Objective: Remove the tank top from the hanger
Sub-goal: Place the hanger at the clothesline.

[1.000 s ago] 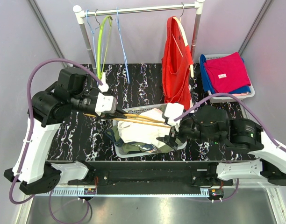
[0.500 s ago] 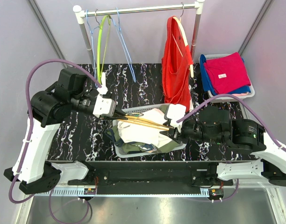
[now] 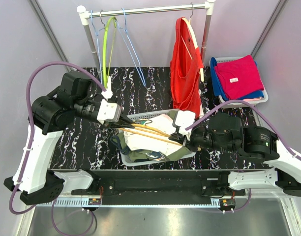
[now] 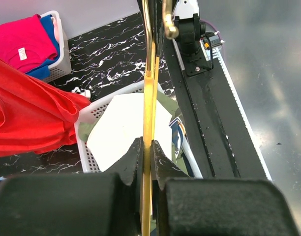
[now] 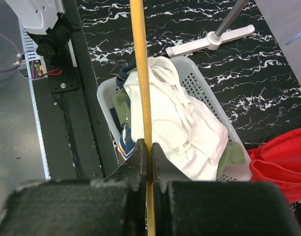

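A yellow wooden hanger [image 3: 146, 130] is held level above the white basket [image 3: 138, 116] at the table's front. My left gripper [image 3: 122, 122] is shut on its left end, and the bar [image 4: 150, 98] runs straight out from the jaws [image 4: 147, 145]. My right gripper [image 3: 178, 138] is shut on the right end, the bar [image 5: 139, 73] pinched between its jaws [image 5: 146, 145]. The white tank top [image 3: 146, 140] lies crumpled in the basket under the hanger, its straps loose [image 5: 182, 130]. It also shows as a white patch [image 4: 120, 129] below the bar.
The basket [image 5: 107, 110] also holds green and striped clothes. A red garment [image 3: 186, 69] hangs on a cream hanger from the rack [image 3: 145, 10] at the back, beside empty blue and green hangers [image 3: 109, 44]. A basket of pink and blue shirts [image 3: 239, 77] stands at the right.
My right gripper has closed on the hanger's right end. The white tank top still lies in the basket. The blue hangers on the rack have swung to the right.
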{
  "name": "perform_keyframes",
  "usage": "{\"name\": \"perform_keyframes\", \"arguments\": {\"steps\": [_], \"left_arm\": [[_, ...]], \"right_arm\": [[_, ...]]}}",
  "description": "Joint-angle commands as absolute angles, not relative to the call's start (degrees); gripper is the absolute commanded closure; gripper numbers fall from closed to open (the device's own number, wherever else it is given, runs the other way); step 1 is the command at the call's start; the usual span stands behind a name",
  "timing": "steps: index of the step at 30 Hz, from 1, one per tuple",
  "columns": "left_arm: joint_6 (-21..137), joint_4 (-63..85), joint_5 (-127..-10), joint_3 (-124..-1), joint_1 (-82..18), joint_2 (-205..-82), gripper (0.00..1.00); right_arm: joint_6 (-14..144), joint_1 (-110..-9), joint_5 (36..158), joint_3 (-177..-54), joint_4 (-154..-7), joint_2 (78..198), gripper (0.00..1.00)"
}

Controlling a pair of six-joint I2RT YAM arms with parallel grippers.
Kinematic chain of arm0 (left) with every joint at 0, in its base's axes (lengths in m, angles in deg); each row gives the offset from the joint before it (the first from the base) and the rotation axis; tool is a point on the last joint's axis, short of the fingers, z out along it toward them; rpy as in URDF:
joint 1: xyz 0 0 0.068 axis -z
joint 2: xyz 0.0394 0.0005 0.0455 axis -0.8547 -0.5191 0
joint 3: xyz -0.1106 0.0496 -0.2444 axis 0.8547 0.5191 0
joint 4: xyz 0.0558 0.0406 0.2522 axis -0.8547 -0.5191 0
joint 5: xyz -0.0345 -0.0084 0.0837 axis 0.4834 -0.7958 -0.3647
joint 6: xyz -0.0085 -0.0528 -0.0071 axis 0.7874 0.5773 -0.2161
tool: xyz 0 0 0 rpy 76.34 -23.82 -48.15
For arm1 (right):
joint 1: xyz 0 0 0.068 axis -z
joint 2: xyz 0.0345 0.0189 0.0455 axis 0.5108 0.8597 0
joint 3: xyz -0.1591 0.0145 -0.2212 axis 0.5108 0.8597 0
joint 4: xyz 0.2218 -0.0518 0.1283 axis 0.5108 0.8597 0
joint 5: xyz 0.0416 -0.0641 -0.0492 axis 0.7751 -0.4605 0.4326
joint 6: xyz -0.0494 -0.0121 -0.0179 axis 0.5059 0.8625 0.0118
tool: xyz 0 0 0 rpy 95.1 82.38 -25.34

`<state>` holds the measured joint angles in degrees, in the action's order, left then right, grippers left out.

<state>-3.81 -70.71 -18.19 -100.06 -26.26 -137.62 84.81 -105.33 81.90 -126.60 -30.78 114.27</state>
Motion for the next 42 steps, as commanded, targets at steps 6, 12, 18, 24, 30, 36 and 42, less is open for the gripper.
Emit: {"name": "perform_keyframes", "arguments": {"steps": [6, 12, 18, 24, 30, 36, 42], "left_arm": [[11.02, -61.77, -24.44, -100.63, -26.12, -133.25, 0.43], [20.86, -52.08, -42.19, -100.45, -26.12, -132.02, 0.22], [27.11, -43.64, -63.98, -96.86, -26.12, -130.62, 0.18], [28.09, -39.76, -79.39, -90.53, -26.21, -128.07, 0.18], [27.55, -39.5, -78.16, -87.88, -26.21, -124.81, 0.18], [28.08, -39.59, -77.9, -87.88, -26.47, -123.93, 0.18], [27.3, -39.76, -78.42, -86.83, -26.65, -121.92, 0.18]], "right_arm": [[76.09, -105.07, 79.85, -127.62, -28.81, 111.31, 1.0], [72.3, -105.16, 75.99, -128.85, -27.31, 106.92, 1.0], [69.75, -105.16, 62.56, -133.05, -28.72, 105.94, 1.0], [71.6, -105.16, 48.3, -140.87, -29.24, 113.06, 1.0], [73.45, -105.07, 39.08, -147.46, -30.12, 119.12, 1.0], [67.57, -98.78, 48.16, -158.63, -23.11, 130.8, 1.0], [65.89, -90.67, 58.9, -169.35, -18.61, 141.27, 1.0]]}}
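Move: The free stretch of rail for the yellow hanger, held by both hands, is some 32 cm ahead, 8 cm left and 18 cm above the right hand. The red tank top hangs about 31 cm ahead of that hand, 4 cm to its right, and the basket lies 15 cm ahead, 8 cm left, 34 cm below. From the left hand that rail spot is about 32 cm ahead, 11 cm right, 14 cm up; the green hanger hangs 31 cm ahead, 9 cm left, level. Open the left gripper to free its end of the yellow hanger, then withdraw it about 11 cm forward and 10 cm left, turning it some 60 degrees counter-clockwise. Keep the right grip shut on the hanger's other end: shift right first, then up and forward beside the red tank top towards the rail, turning clockwise, finishing forward and back left. ##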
